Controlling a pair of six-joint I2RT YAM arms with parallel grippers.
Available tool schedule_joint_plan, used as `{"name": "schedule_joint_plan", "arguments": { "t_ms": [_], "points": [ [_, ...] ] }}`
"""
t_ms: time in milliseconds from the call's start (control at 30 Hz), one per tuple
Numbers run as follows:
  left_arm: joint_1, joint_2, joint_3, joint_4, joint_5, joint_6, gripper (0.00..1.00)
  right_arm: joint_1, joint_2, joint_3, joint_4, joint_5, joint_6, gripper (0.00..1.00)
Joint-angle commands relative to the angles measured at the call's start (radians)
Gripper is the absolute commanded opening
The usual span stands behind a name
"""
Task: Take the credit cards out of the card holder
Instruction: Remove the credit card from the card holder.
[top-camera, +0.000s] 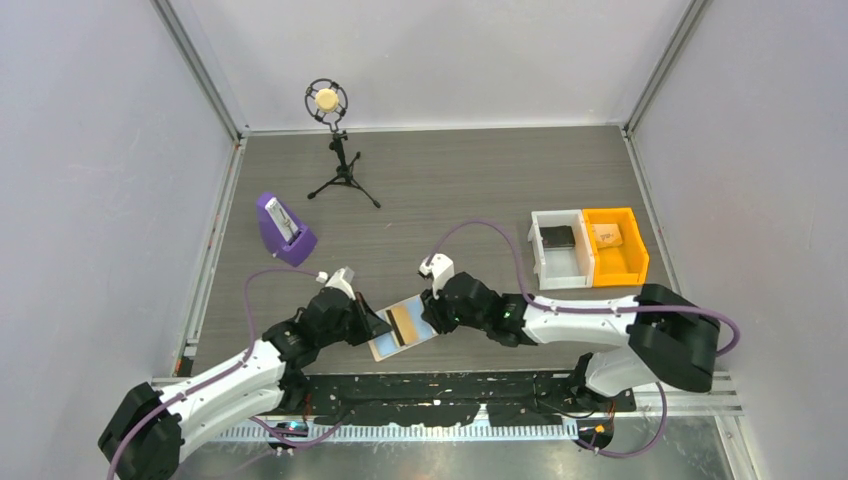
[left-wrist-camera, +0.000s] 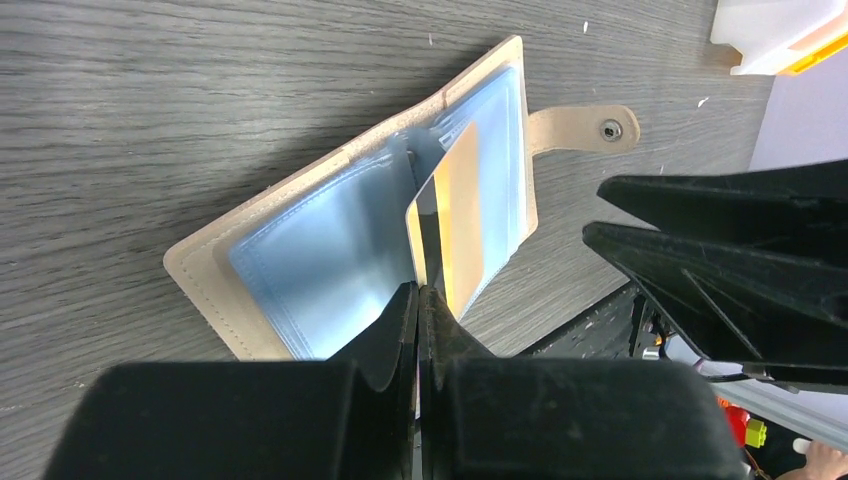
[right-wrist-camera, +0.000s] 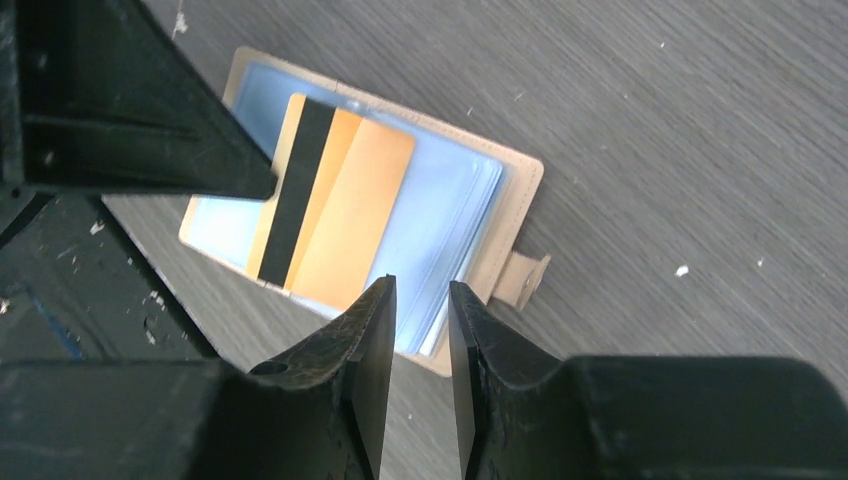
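The card holder lies open on the table between both arms, tan outside, light blue sleeves inside, its snap tab sticking out. An orange-yellow credit card with a black stripe stands tilted over the sleeves. My left gripper is shut on this card's near edge. My right gripper hovers over the card holder's tab-side edge, jaws slightly apart with nothing between them. In the top view the left gripper and right gripper flank the card.
A purple wedge stand sits at the left. A microphone on a tripod stands at the back. A white bin and an orange bin sit side by side at the right, each with something inside.
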Motion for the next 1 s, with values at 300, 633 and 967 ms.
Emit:
{"name": "schedule_joint_plan", "arguments": {
  "t_ms": [300, 633, 967],
  "points": [
    [0.018, 0.015, 0.039, -0.078, -0.017, 0.028, 0.00, -0.025, 0.214, 0.146, -0.081, 0.065, 0.124, 0.32],
    [0.034, 0.011, 0.089, -0.219, -0.054, 0.045, 0.00, -0.100, 0.251, 0.124, -0.155, 0.094, 0.164, 0.29],
    [0.038, -0.025, 0.078, -0.132, 0.016, 0.020, 0.00, -0.148, 0.152, 0.063, -0.136, 0.043, 0.113, 0.30]
  ]
}}
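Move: The card holder lies open under the right hand, its middle some 7 cm to the left, 1 cm back and 5 cm below, so its right end is almost under the fingers. Its clasp strap is about 2 cm ahead and 2 cm to the right, 5 cm below. The left hand already pinches the credit card by its left edge; from that hand the card's middle is roughly 2 cm ahead, 3 cm to the right and 1 cm below. Downward first, about 5 cm and slightly forward, the right hand sets its part-open fingertips on the holder's right end; staying low, it then drags forward and to the right, some 3 cm each way, turning clockwise. The left hand keeps its pinch on the card, dipping about 1 cm and rising again while easing roughly 1.5 cm to the left, against the right hand's pull. ##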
